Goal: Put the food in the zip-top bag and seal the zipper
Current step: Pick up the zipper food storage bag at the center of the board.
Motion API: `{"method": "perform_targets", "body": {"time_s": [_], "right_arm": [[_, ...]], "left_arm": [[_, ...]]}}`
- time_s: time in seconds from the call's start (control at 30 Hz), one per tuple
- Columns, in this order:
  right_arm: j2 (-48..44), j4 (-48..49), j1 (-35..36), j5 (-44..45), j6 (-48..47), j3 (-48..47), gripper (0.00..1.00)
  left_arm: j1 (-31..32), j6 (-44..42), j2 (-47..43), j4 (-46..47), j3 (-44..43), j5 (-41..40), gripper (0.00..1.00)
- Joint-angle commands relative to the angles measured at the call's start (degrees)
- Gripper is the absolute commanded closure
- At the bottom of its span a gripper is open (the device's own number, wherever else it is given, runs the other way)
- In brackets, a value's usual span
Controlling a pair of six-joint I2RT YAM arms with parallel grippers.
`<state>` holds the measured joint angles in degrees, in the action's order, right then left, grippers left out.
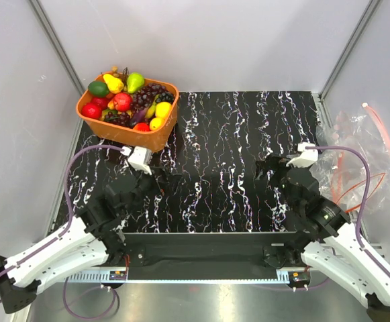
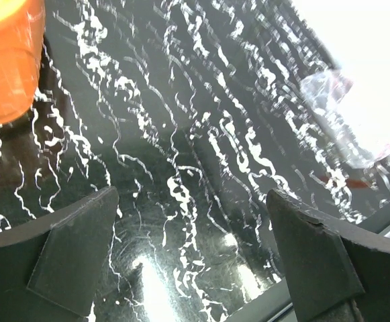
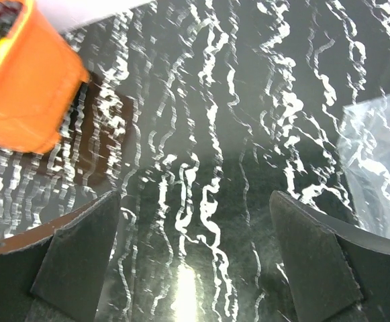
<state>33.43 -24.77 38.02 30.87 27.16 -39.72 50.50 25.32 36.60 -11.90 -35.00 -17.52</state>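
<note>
The food [image 1: 90, 113] lies piled in an orange basket at the back left: a dark purple grape bunch [image 1: 151, 92], a red apple [image 1: 121, 101], a green pear [image 1: 135, 82] and a yellow piece [image 1: 162, 109]. The clear zip-top bag [image 1: 356, 151] lies crumpled at the right, partly on the mat, with its orange-red zipper [image 1: 381, 131] along its far right side. My left gripper [image 1: 166, 180] is open and empty just in front of the basket. My right gripper [image 1: 265, 168] is open and empty, left of the bag. In the wrist views both grippers [image 2: 195, 255] [image 3: 195, 261] have only mat between their fingers.
A black white-veined mat [image 1: 235, 147] covers the table. White walls with metal posts close in the back and sides. The basket [image 2: 7, 60] [image 3: 23, 87] and the bag [image 2: 329, 90] [image 3: 379, 168] show at the wrist views' edges. Purple cables [image 1: 356, 157] loop over both arms.
</note>
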Motion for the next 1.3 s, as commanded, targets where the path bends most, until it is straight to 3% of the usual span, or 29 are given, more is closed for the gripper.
{"method": "perform_targets", "body": {"time_s": [0.0, 0.13, 0.17, 0.3, 0.43, 0.57, 0.67, 0.8, 1.03, 1.17, 1.27], "right_arm": [[2.07, -0.97, -0.23, 4.27, -0.1, -2.9, 0.0], [5.05, -4.31, -0.23, 8.31, 0.61, -6.06, 0.0], [6.28, -6.14, -0.23, 14.5, 2.44, -7.2, 0.0], [16.82, -22.53, -2.24, 24.58, 10.96, -18.68, 0.0], [29.73, -32.34, -12.07, 21.86, 15.98, -26.36, 0.0], [32.22, -40.16, -19.2, 25.11, 25.12, -29.44, 0.0], [32.14, -47.45, -24.21, 28.62, 35.72, -30.94, 0.0], [33.01, -68.06, -25.8, 36.26, 56.26, -32.43, 0.0], [28.18, -65.59, -31.76, 37.67, 59.07, -25.32, 0.0], [27.57, -50.76, -39.57, 34.0, 38.75, -23.91, 0.0], [27.22, -42.21, -43.98, 29.69, 32.72, -23.29, 0.0]], "left_arm": [[-0.23, 0.78, 1.37, 6.62, 0.99, 0.73, 0.01], [-0.14, 0.69, 3.12, 7.68, 1.6, 1.08, 0.01], [-0.23, 0.69, 3.3, 8.2, 1.69, 1.26, 0.01], [-0.14, 1.04, 3.74, 9.79, 2.75, 3.36, 0.01], [-0.14, 0.78, 4.36, 9.7, 2.49, 5.03, 0.01], [-0.23, 0.96, 3.83, 9.09, 2.48, 6.53, 0.01], [-0.23, 1.75, 3.22, 9.0, 3.27, 8.37, 0.01], [-0.14, 2.89, 2.51, 9.26, 4.24, 11.18, 0.01], [-0.05, 3.42, 3.04, 8.91, 3.72, 15.4, 0.01], [-0.05, 4.38, 4.35, 9.62, 3.45, 17.34, 0.01], [-0.05, 4.39, 5.67, 9.44, 3.1, 17.25, 0.01]]}}
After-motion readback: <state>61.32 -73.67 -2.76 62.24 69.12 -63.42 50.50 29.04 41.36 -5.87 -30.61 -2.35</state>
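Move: The zip-top bag stands crumpled against the right wall, its middle about 28 cm to the right hand's right, roughly level with it fore and aft (1 cm ahead) and 13 cm below. A clear plastic flap lies flat on the board about 12 cm right of that hand, 2 cm ahead and 20 cm below. For the left hand, the bag is some 64 cm right, 5 cm ahead and 13 cm below. Towards the upright bag, the right hand swings about 24 cm right, bowing some 4 cm forward before drawing back past its starting line, and turns clockwise some 80 degrees until its wide-open fingers point right and slightly more downward. The left hand, also open, drifts about 5 cm right, sinks and eases back, turning some 15 degrees clockwise. ##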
